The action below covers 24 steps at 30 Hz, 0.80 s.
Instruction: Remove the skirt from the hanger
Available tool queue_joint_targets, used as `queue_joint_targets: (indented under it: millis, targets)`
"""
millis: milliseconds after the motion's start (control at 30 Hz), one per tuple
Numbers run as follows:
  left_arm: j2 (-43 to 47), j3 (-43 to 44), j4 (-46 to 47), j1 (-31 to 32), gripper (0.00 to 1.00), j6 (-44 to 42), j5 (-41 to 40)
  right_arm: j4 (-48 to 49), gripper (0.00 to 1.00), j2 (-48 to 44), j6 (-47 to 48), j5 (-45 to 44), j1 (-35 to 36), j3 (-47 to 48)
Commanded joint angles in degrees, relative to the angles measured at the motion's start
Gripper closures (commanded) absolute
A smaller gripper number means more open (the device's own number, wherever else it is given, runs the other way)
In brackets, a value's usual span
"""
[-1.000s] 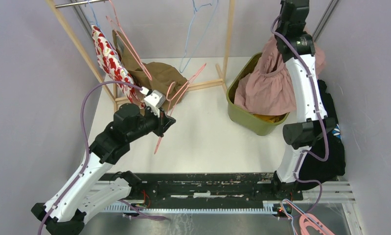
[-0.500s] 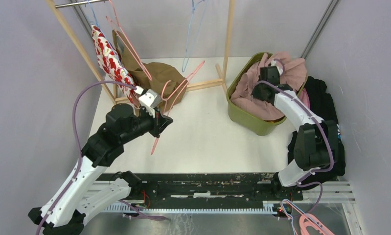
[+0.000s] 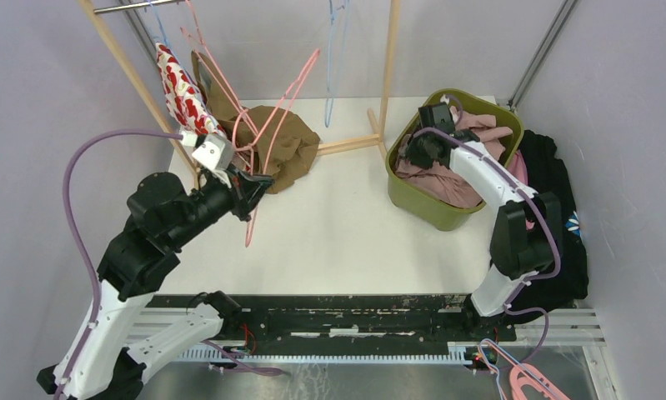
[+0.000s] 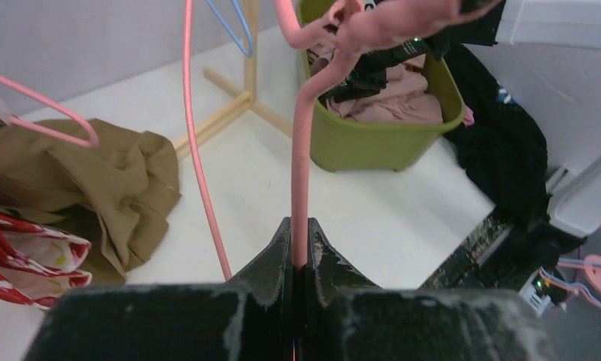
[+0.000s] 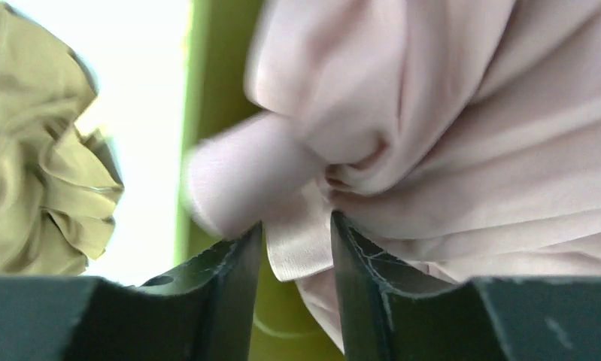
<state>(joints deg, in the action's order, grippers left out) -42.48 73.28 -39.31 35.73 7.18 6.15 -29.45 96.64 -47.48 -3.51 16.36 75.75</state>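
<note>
The pale pink skirt (image 3: 479, 133) lies bunched in the green bin (image 3: 413, 196), off the hanger. My right gripper (image 3: 418, 148) reaches into the bin's left side. In the right wrist view its jaws (image 5: 297, 233) stand open, with a loose hem fold of the skirt (image 5: 432, 113) hanging between them and a gap beside it. The bare pink hanger (image 3: 271, 117) stands tilted over the table's left part. My left gripper (image 3: 250, 187) is shut on its wire; the left wrist view shows the hanger (image 4: 300, 150) pinched between the left gripper's (image 4: 300, 229) fingers.
A wooden rack (image 3: 388, 67) stands at the back with a blue hanger (image 3: 329, 58) and a red-patterned garment (image 3: 183, 100). A brown garment (image 3: 287, 142) lies at its foot. Black clothing (image 3: 554, 192) is piled right of the bin. More pink hangers (image 3: 533, 383) lie bottom right.
My right arm came down from high above the bin with the skirt, lowered it inside, and its jaws have parted. My left arm has raised the hanger and tipped it up.
</note>
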Motion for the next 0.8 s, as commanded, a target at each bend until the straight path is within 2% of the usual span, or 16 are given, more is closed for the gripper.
queue_joint_targets:
  millis: [0,167,333,567,767]
  targets:
    - [-4.42,6.75,1.63,-0.03,0.97,-2.8,-5.56,-9.32,0.51,2.41,7.38,-10.43,-0.2,14.79]
    - [-9.46,10.96,1.23,-0.06,0.97,-3.13,-11.4,-10.42,0.42,2.84,10.02,-14.84,-0.02,22.29]
    - [-16.7,14.28,4.14,-0.11,0.97,-2.33,-17.03,-11.88,0.4,2.76,15.41,-17.58,0.95,28.41]
    - [-30.99,25.28,8.06,-1.0,0.97,-1.14,-25.32,-9.77,0.4,-2.38,18.79,-18.11,2.01,25.9]
    - [-41.87,35.32,10.63,-7.27,0.97,2.07,-22.86,-7.31,0.4,-5.17,20.33,-17.4,2.54,21.87]
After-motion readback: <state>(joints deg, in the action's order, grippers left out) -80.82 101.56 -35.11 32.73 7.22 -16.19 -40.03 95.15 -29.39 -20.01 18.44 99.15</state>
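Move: The left hand still holds the bare pink hanger; the rack's rail, where it is going, lies about 33 cm ahead, 5 cm right and some 18 cm above that hand. From the same hand, the blue hanger hangs roughly 33 cm ahead and 16 cm right, and the brown garment sits about 25 cm ahead, 2 cm left, far below. The pink skirt's middle is about 8 cm right, 3 cm back and 4 cm below the right hand, inside the green bin. Bring the left gripper, shut on the pink hanger, forward about 19 cm towards the rack rail, lifting slightly first and swinging the wrist some 25 degrees counter-clockwise. Meanwhile open the right fingers wider, clear of the skirt, and raise that hand about 15 cm out of the bin and a little forward, tilting its fingers upright to point more steeply down. ##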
